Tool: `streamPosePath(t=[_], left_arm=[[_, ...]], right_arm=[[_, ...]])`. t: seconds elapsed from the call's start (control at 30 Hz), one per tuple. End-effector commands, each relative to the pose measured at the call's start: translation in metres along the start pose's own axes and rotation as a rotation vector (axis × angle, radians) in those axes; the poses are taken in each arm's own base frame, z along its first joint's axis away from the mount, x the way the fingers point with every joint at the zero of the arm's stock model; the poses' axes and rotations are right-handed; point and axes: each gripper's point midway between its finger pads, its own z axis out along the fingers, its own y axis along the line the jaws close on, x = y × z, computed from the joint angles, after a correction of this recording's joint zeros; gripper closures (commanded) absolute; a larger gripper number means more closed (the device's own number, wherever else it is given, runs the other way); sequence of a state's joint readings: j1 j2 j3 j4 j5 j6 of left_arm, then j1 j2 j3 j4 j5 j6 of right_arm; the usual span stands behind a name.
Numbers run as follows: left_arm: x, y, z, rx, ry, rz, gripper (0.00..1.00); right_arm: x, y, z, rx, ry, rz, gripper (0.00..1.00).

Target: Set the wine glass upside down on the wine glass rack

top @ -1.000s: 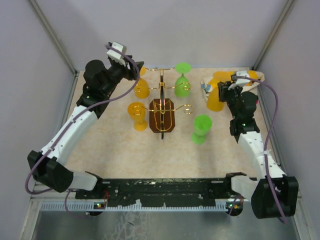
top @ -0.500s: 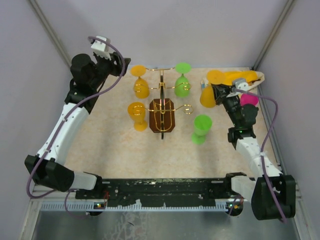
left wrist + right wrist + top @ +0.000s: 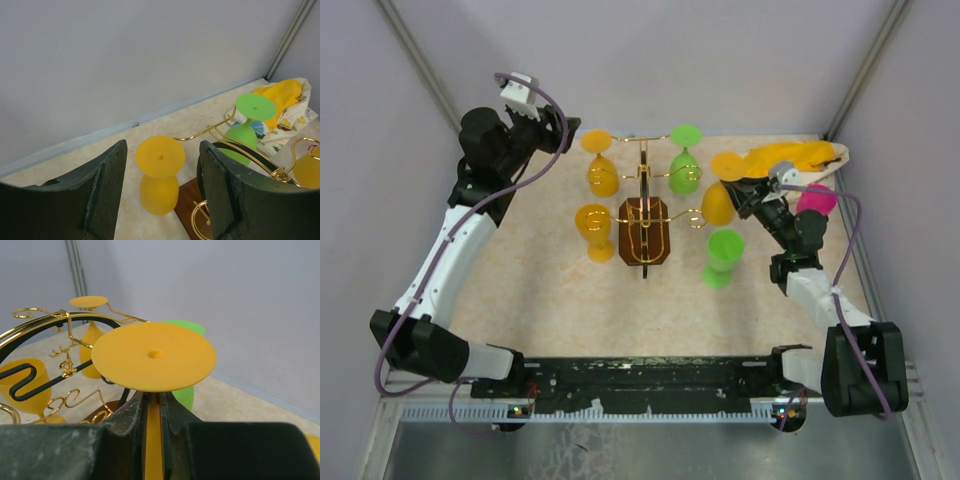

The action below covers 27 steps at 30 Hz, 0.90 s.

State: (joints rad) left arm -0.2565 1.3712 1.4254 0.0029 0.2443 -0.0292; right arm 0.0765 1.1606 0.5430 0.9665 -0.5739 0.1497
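Observation:
The wine glass rack [image 3: 645, 231] is gold wire on a dark brown base, mid table. My right gripper [image 3: 734, 188] is shut on the stem of an orange wine glass [image 3: 718, 203], held upside down with its foot up, beside the rack's right curled arm. In the right wrist view the fingers [image 3: 131, 416] pinch the stem under the round orange foot [image 3: 154, 356], with the rack wire [image 3: 50, 330] just to the left. My left gripper [image 3: 546, 124] hangs open, raised at the far left; nothing sits between its fingers [image 3: 107, 190].
An orange glass [image 3: 602, 176] and a green glass [image 3: 685, 172] hang upside down on the rack. Another orange glass [image 3: 594, 230] and a green one [image 3: 724, 257] stand on the table beside the base. A pink glass [image 3: 817, 198] and a yellow patterned cloth [image 3: 800, 155] lie at the back right.
My right gripper has carried the orange glass leftward from the cloth to the rack's right arm, uncovering the pink glass. My left arm moved slightly to the left.

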Motion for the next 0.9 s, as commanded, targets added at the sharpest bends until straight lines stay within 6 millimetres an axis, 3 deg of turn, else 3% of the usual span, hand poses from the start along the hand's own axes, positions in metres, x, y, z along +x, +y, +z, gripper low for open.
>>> streamPosePath(t=[0.0,0.17,0.87], left_arm=[[0.002,0.004,0.002,0.001,0.0,0.008,0.34],[0.001,0.009,0.001,-0.01,-0.003,0.021,0.34],[0.001,0.013,-0.001,-0.021,-0.006,0.021,0.34]], right_arm=[[-0.024,0.018,0.011,-0.09,-0.082,-0.076,0.99],[-0.014,0.031,0.021,-0.133,-0.048,-0.088,1.0],[0.003,0.044,0.044,-0.166,-0.076,0.006,1.0]])
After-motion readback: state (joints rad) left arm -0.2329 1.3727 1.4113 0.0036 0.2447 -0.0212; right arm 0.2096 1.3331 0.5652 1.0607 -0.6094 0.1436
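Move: The right hand grips an orange wine glass upside down by its stem; the rack's empty middle right loop lies about 7 cm to its left, 3 cm ahead and 3 cm lower. The hanging green glass is some 10 cm ahead, 8 cm left and 7 cm lower; the standing green glass is about 5 cm back, 3 cm right and 18 cm below. From the left hand the loop is about 22 cm right, level fore and aft, and 13 cm down. The right hand, still pinching the stem just under the upturned foot, carries the orange glass to the left about 5.5 cm, towards the rack's middle right loop and in front of the hanging green glass. It sinks some 3.5 cm on the way, mostly after the sideways travel has begun, while the wrist swings roughly 10 degrees counter-clockwise and the fingers stay shut. ##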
